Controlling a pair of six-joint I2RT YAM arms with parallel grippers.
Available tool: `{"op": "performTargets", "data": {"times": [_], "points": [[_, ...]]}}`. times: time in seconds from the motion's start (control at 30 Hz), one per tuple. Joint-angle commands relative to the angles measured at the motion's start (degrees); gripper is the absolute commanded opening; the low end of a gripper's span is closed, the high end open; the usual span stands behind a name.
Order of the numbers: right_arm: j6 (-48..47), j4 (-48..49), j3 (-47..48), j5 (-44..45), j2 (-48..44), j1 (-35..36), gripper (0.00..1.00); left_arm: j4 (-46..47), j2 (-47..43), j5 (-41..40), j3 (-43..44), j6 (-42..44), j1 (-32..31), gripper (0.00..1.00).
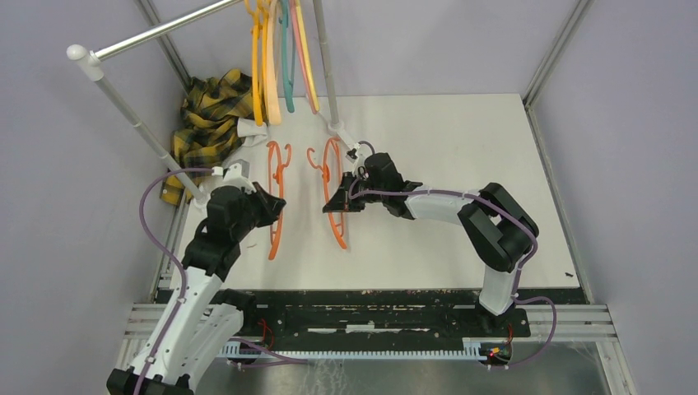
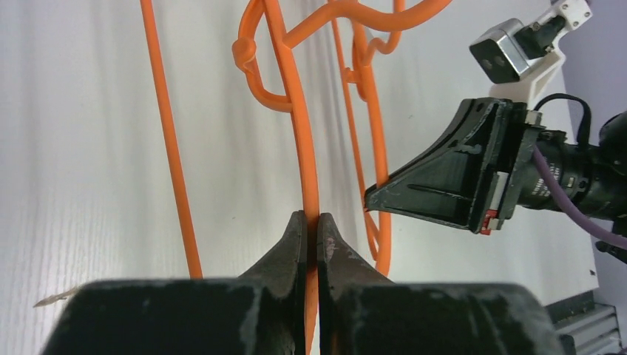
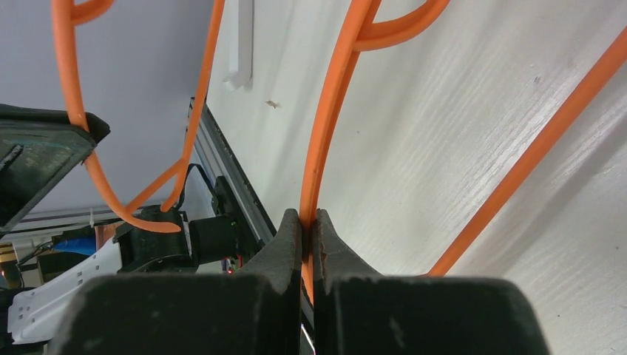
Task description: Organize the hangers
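Observation:
Two orange hangers are held above the white table [image 1: 461, 156]. My left gripper [image 1: 268, 206] is shut on the arm of the left orange hanger [image 1: 277, 169]; the left wrist view shows the thin arm [image 2: 294, 111] pinched between the jaws [image 2: 311, 222]. My right gripper [image 1: 340, 200] is shut on the right orange hanger [image 1: 333, 156], whose arm [image 3: 330, 96] runs between the jaws [image 3: 307, 218]. Orange [image 1: 257, 78], peach [image 1: 272, 78], teal [image 1: 288, 70] and pink-yellow [image 1: 307, 62] hangers hang from the rack rail at the back.
A yellow-black plaid cloth [image 1: 210, 115] lies at the back left by the slanted rack pole [image 1: 144, 132]. A second rack pole [image 1: 327, 66] stands behind the right hanger. The two grippers are close together, and the right one [image 2: 458, 185] shows in the left wrist view.

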Motion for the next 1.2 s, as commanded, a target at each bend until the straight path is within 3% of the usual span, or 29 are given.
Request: {"op": "performTargets", "data": {"times": [0.0, 0.27, 0.53, 0.73, 1.17], "points": [[-1.0, 2.2, 0.6, -0.6, -2.2, 0.0, 0.01, -2.9, -5.8, -9.5, 0.3, -1.9, 0.0, 0.03], [-0.4, 3.8, -0.4, -1.2, -2.0, 0.0, 0.01, -11.4, -7.0, -26.5, 10.0, -0.7, -0.1, 0.03], [-0.3, 4.5, -1.7, -1.6, -2.7, -0.1, 0.01, -11.7, -5.8, -31.1, 16.2, 0.3, 0.0, 0.03], [0.0, 5.5, -2.3, -1.8, -2.7, -0.2, 0.01, -9.3, -4.8, -29.8, 20.9, 1.3, 0.0, 0.03], [0.7, 5.9, -1.3, -2.6, -2.3, -0.8, 0.01, 2.1, 7.7, -15.8, 38.5, 4.1, 0.0, 0.03]]}}
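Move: The left hand already holds an orange hanger. The free stretch of rack bar it goes towards lies some 27 cm ahead, 5 cm left and 38 cm above. The hung yellow hanger is about 26 cm straight ahead and 28 cm up. The plaid cloth lies 28 cm ahead, 20 cm left and 16 cm down; the right hand's orange hanger is 2 cm ahead, 12 cm right and slightly lower. From the right hand the bar is about 26 cm ahead, 17 cm left, 42 cm up. Still pinching its orange hanger, the left hand swings left away from the right hand's hanger, then climbs about 21 cm towards the rack bar, drifting a little back to the right and forward near the end. The wrist turns counter-clockwise some 25 degrees and the fingers tip up about 20. The right hand keeps its grip and stays almost in place. ##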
